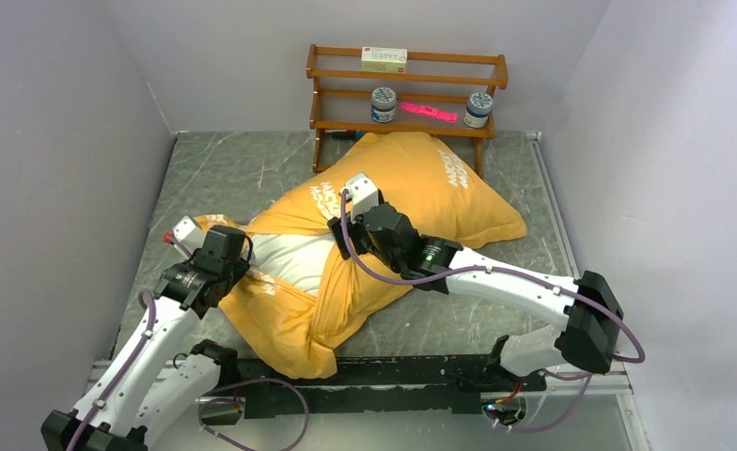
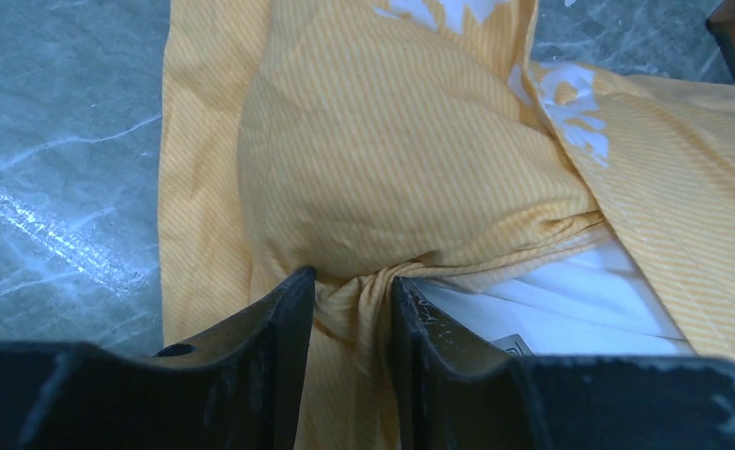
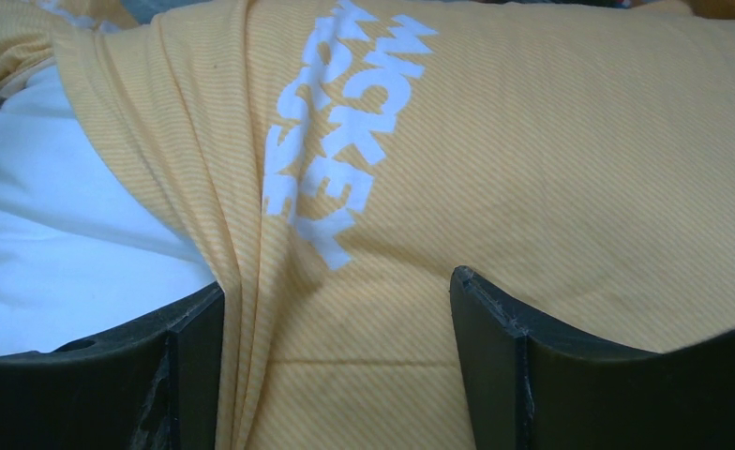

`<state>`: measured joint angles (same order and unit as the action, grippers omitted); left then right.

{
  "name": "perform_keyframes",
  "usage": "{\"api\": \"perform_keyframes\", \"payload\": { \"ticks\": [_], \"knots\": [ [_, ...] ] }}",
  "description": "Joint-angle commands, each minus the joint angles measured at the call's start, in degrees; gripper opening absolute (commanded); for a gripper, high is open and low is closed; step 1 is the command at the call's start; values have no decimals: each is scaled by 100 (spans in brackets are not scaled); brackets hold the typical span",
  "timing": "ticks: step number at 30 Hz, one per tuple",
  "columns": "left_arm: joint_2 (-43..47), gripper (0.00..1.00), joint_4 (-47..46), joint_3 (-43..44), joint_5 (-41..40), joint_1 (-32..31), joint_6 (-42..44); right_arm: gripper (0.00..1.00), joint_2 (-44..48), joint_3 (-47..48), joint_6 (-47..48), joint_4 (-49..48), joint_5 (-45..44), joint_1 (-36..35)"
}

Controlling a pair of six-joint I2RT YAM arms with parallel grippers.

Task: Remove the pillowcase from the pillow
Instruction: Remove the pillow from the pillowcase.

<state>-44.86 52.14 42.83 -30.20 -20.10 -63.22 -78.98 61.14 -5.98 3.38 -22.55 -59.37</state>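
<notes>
The orange-yellow pillowcase lies slantwise across the table, with white "MICKEY MOUSE" lettering facing up. The white pillow shows through its open mouth at centre left. My left gripper sits at that mouth and is shut on a twisted bunch of pillowcase fabric, with bare pillow just to its right. My right gripper rests on top of the covered pillow near the middle. Its jaws stand wide apart over flat pillowcase cloth, with folds against the left finger and white pillow beside it.
A wooden shelf stands at the back edge, touching the pillowcase's far corner. It holds two jars, a box and a pink item. Walls close in left and right. Grey marbled table shows around the pillow.
</notes>
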Motion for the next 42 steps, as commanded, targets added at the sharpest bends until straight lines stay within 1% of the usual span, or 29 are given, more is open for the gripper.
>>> {"api": "perform_keyframes", "payload": {
  "ticks": [1,5,8,11,16,18,20,25,28,30,32,35,40,42],
  "knots": [
    [64,41,275,-380,-647,94,129,74,483,-160,291,228,-18,357],
    [248,42,-568,-616,44,94,984,77,570,-134,276,137,997,356],
    [308,43,-858,-613,356,94,1375,79,560,73,284,332,1656,359],
    [381,43,-927,-522,330,94,1583,84,577,302,252,535,2191,385],
    [503,45,-923,-405,140,94,1720,86,671,595,367,875,3448,614],
    [556,46,-870,-382,96,94,1702,87,727,668,363,993,3496,700],
    [621,50,-794,-359,57,94,1670,88,819,667,316,1096,3272,887],
    [949,59,-823,-251,17,94,1884,89,1037,638,40,1433,2666,1811],
    [1163,64,-997,-317,28,94,2094,89,1075,610,-50,1595,2282,2510],
    [1259,65,-1107,-442,21,94,2112,89,1061,613,-13,1619,2124,2992],
    [1279,65,-1223,-536,139,94,2116,89,979,627,-13,1523,2295,3516],
    [1252,65,-1357,-613,311,94,2099,90,689,737,-139,1446,2874,4376],
    [1301,65,-1450,-674,362,87,2125,96,255,755,-318,1251,3320,5064],
    [1313,66,-1485,-700,375,64,2127,97,-24,777,-389,1130,3676,5364]
  ]
}}
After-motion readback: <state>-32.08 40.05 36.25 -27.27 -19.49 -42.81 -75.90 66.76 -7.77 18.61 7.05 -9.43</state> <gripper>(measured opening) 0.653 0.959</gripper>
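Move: The pillowcase's far right part with its white lettering lies about 26 cm right of the right hand, 12 ahead and 5 lower; the rack stands some 20 cm ahead, 14 right, and the bared pillow about 8 left, 5 back, 6 lower. That pillow is some 12 cm right of the left hand and 3 ahead, about level in height; the case's loose near end lies 14 back, 13 right, 8 lower. Right hand lifts back off the hem, then sweeps 25 cm right and forward to the far part; left rises, opening. ##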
